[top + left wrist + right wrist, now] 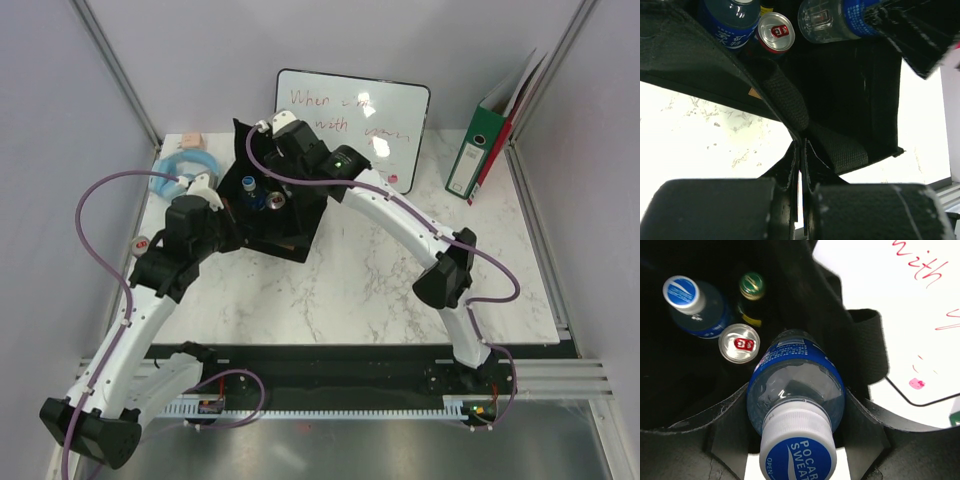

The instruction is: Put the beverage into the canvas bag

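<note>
The black canvas bag [300, 235] stands open at the back middle of the marble table. My left gripper [801, 146] is shut on the bag's near rim, where a woven handle [790, 100] joins it. My right gripper [796, 415] hangs over the bag's mouth, shut on the beverage [795, 390], a clear bottle with a blue label and a white-and-blue cap. This beverage [832, 20] also shows from the left wrist, its base inside the bag. Inside the bag stand another blue-labelled bottle [695, 305], a green-capped bottle [751, 290] and a can [739, 343].
A whiteboard [352, 120] with red writing leans on the back wall behind the bag. A green binder [485, 150] stands at the back right. A light-blue ring [180, 165] and a small pink item [190, 140] lie at the back left, near the left arm.
</note>
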Controlling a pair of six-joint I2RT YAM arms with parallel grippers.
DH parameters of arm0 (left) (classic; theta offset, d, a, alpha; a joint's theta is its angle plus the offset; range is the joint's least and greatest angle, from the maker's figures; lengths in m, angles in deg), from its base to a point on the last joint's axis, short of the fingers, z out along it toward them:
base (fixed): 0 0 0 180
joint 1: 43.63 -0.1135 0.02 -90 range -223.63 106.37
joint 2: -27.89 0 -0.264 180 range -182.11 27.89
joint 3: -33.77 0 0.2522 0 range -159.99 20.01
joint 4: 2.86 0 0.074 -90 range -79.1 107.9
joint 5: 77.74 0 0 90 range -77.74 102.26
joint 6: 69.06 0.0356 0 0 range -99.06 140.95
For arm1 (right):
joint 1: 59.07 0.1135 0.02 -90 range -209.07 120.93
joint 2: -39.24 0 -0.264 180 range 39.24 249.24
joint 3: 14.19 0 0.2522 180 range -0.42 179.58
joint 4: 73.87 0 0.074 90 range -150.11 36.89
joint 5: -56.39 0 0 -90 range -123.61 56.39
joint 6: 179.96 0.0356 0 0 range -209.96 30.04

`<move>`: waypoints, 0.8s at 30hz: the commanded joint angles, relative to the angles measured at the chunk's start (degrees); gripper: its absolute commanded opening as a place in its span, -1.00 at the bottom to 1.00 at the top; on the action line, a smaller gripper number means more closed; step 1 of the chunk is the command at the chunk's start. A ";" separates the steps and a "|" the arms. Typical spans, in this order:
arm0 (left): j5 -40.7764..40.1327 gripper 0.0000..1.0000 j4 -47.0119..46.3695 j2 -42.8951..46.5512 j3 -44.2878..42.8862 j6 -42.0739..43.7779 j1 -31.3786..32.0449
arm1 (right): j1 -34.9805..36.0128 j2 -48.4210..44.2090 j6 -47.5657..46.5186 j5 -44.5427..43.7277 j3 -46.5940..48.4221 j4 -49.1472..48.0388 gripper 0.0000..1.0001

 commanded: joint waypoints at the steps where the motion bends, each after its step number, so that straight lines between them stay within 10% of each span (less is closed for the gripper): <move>1: 2.31 -0.95 -0.17 1.81 -1.88 -0.66 0.24 | 0.03 0.55 -3.86 -6.82 2.45 -3.59 -1.00; 24: 1.52 -0.95 0.18 2.95 -0.83 -0.40 0.15 | -3.92 4.15 -0.88 -1.82 -2.48 -10.53 -1.00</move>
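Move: The Pocari Sweat bottle is already in the right gripper; it goes into the canvas bag, whose middle lies about 14 cm below that hand, 4 cm left and 1 cm ahead. The can inside is about 3 cm ahead, 7 cm left and 18 cm down; the blue-capped bottle is 5 cm left of the can and 2 cm farther out, the green bottle roughly 6 cm beyond the can. The bag's middle is 13 cm ahead of the left hand, 8 cm right and 12 cm down. Lower the right gripper about 5 cm deeper into the canvas bag, easing briefly after the first 2 cm, then carry on down and some 2.5 cm forward so the bottle goes in beside the can. Keep the fingers closed round the bottle and the wrist almost unturned. Keep the left gripper still, pinching the bag's near rim to hold the mouth open. ##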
